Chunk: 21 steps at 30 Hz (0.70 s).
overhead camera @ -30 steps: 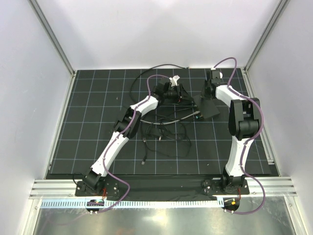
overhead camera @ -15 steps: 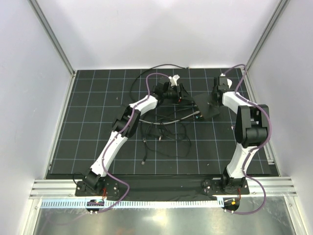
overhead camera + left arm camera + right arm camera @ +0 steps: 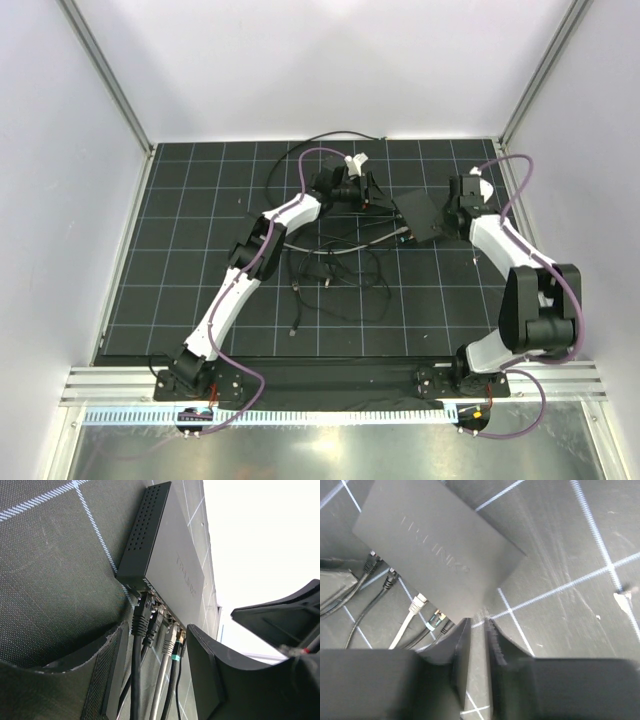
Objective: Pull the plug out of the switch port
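The switch is a flat matte-black box lying on the gridded mat, between my two grippers. Its port row holds several plugs: three black, one grey, and one with a teal band. My left gripper is open, its fingers straddling the cables just behind the plugs without pinching any. My right gripper hangs at the box's near corner, its jaws parted by a narrow gap with only mat between them. The right wrist view shows the same plugs, among them the grey one.
Loose black cables tangle on the mat in front of the switch, and another cable arcs along the back edge. White walls with aluminium posts close in the mat on three sides.
My right arm has swung from behind the switch round to its right side, and its jaws have parted slightly. My left gripper has stayed at the plugs, its jaws a little wider.
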### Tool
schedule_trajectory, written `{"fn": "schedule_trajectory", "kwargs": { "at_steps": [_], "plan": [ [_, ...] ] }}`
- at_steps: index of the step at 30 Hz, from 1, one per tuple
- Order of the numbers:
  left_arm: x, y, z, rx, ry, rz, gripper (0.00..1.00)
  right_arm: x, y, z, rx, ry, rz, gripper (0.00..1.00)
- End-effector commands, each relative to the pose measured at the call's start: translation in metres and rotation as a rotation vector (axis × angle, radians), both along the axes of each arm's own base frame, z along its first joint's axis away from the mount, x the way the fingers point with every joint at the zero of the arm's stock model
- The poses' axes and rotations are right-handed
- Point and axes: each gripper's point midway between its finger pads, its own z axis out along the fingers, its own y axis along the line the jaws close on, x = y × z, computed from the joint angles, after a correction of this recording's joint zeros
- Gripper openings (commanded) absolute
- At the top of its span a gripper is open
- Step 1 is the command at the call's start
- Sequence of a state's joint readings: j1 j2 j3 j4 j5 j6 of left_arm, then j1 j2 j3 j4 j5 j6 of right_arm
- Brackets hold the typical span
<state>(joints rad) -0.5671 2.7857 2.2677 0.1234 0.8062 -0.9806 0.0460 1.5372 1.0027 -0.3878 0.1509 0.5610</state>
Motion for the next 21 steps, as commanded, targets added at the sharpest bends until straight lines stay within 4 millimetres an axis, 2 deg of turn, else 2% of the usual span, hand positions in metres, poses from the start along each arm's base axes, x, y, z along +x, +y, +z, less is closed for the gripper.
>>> {"fn": "schedule_trajectory", "kwargs": {
  "at_steps": [1,2,4,6,7,13,16,21],
  "plan": [
    [-0.016,0.01,-0.037,0.067,0.086,-0.036,0.55,-0.005,-0.011,0.017,0.042,-0.056,-0.091,0.27],
    [-0.016,0.01,-0.038,0.062,0.089,-0.038,0.55,-0.006,-0.008,0.016,0.054,-0.057,-0.09,0.32],
    [-0.016,0.008,-0.035,0.032,0.1,-0.041,0.55,-0.008,-0.019,0.01,0.094,-0.064,-0.142,0.39],
    [-0.019,0.006,-0.037,0.006,0.121,-0.043,0.55,-0.006,-0.017,0.004,0.127,-0.078,-0.155,0.41],
    [-0.019,0.003,-0.031,-0.023,0.121,-0.05,0.55,-0.006,-0.019,-0.001,0.137,-0.076,-0.173,0.45],
    [-0.024,0.0,-0.034,-0.016,0.125,-0.062,0.55,-0.002,-0.022,-0.032,0.192,-0.076,-0.206,0.47],
    [-0.026,-0.001,-0.039,-0.011,0.139,-0.067,0.54,0.004,-0.022,-0.039,0.209,-0.116,-0.204,0.47],
    [-0.026,0.0,-0.043,0.029,0.136,-0.055,0.53,0.008,-0.034,-0.044,0.2,-0.176,-0.229,0.48]
  ]
}}
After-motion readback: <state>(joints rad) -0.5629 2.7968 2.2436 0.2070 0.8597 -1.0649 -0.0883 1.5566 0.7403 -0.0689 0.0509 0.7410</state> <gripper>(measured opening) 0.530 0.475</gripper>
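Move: The switch's middle lies roughly 11 cm ahead of the right hand, 2 cm to its left and 6 cm below; its near right corner is some 6 cm ahead and 5 cm right. From the right hand, the black plug at the port side's far end is about 14 cm ahead and 8 cm left, the white plug 7 cm ahead and 6 cm left. From the left hand, that black plug is roughly 3 cm right, 1 cm ahead and slightly below. Swinging briefly up and rightward, then sinking about 6 cm to near table height, the right hand comes down in front of the switch's near right corner, ending some 2.5 cm farther right and a little back. Its fingers open from nearly shut to about half, while the wrist turns some 10 degrees clockwise and its left side rises about as much. It doesn't touch the switch. ##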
